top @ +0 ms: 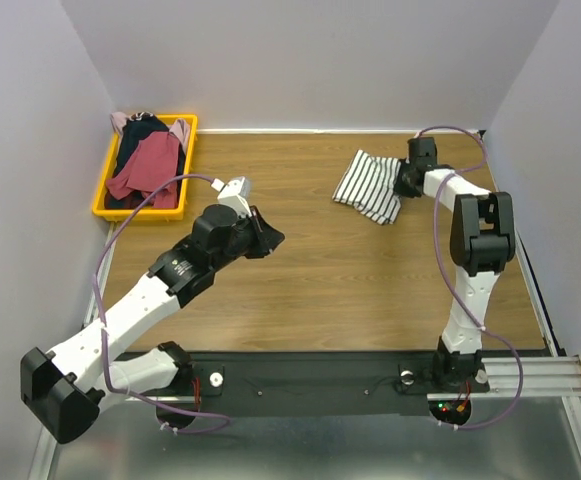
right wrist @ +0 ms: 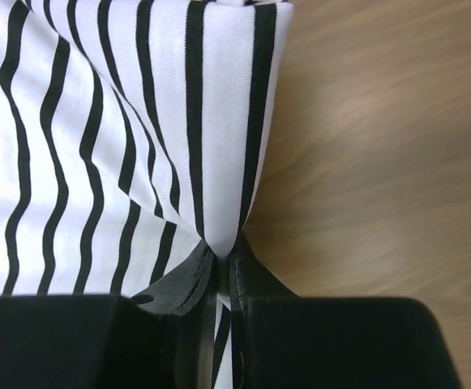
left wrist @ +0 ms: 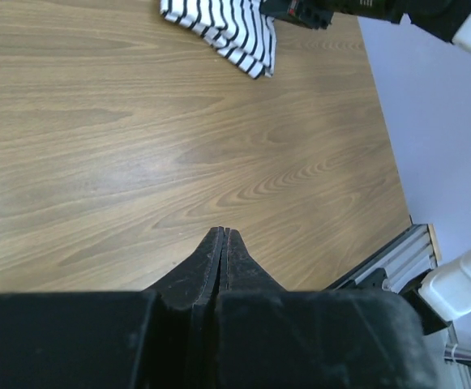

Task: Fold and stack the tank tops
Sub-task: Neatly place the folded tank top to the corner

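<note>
A white tank top with thin black stripes (top: 369, 186) lies folded on the wooden table at the back right; it also shows in the left wrist view as the striped top (left wrist: 223, 24). My right gripper (top: 404, 180) is at its right edge, shut on a fold of the striped cloth (right wrist: 219, 162), which runs down between the fingers. My left gripper (top: 270, 238) hovers over the middle left of the table, shut with nothing in it (left wrist: 223, 235). A dark red tank top (top: 148, 165) lies on top of a dark navy one (top: 142, 132) and a pale pink one (top: 179, 132) in the yellow bin.
The yellow bin (top: 187, 165) stands at the back left against the wall. Grey walls close in the table on three sides. A metal rail (top: 540, 375) runs along the near right edge.
</note>
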You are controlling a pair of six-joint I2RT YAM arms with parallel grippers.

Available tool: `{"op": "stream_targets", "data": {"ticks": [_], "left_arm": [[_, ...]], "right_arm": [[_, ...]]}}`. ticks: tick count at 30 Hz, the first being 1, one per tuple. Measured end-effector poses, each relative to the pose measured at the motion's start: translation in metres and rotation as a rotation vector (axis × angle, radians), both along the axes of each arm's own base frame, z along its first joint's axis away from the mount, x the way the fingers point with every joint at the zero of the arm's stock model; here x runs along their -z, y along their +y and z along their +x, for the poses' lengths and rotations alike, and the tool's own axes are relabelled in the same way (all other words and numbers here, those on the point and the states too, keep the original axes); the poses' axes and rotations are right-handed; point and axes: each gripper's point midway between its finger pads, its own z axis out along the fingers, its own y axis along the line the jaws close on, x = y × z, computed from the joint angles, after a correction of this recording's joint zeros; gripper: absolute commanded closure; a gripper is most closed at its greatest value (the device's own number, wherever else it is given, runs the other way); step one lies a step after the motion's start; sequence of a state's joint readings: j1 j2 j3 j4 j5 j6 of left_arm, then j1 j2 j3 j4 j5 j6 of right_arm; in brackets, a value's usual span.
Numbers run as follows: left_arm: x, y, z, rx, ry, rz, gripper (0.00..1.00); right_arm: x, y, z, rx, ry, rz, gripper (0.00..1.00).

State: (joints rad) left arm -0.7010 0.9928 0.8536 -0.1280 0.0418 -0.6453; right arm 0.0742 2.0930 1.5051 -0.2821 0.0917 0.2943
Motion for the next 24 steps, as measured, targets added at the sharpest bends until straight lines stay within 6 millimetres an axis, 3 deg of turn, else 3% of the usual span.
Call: {"op": "stream_targets", "data": {"ticks": [6,16,24], "left_arm": [[-0.007,0.007,-0.001,0.044,-0.033,0.005,1.00],[-0.005,0.009,-0.003,0.113,-0.064,0.033,1.00],[0.005,0.025,0.009,0.086,-0.063,0.059,1.00]], "right_arm": [[-0.002,-0.074,0.029,0.063,-0.001,-0.149,1.00],[-0.006,-0.156,0.073,0.107,-0.020,-0.396,1.00],[-0.010,-0.231,0.077,0.200,0.008,-0.525,0.99]]}}
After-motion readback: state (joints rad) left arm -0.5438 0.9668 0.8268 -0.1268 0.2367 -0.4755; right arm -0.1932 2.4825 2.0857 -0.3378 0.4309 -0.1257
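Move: At the tank top's right edge, the right hand holds the folded bundle, whose middle lies about 10 cm to its left, level with it or 1 cm farther out, and just below. The table's far right corner is roughly 18 cm ahead, 28 cm right and 3 cm below; the table's right edge is some 32 cm straight to the right. From the empty left hand that corner lies about 45 cm ahead, 72 cm right and 25 cm below. Keeping its pinch on the right edge of the folded tank top, the right hand carries the cloth low over the table towards the far right corner, about 23 cm right and 8 cm forward, the last stretch purely rightward. The wrist rolls some 30 degrees, left side sinking, and turns slightly clockwise. The left hand drifts about 3 cm left, shut and empty. ##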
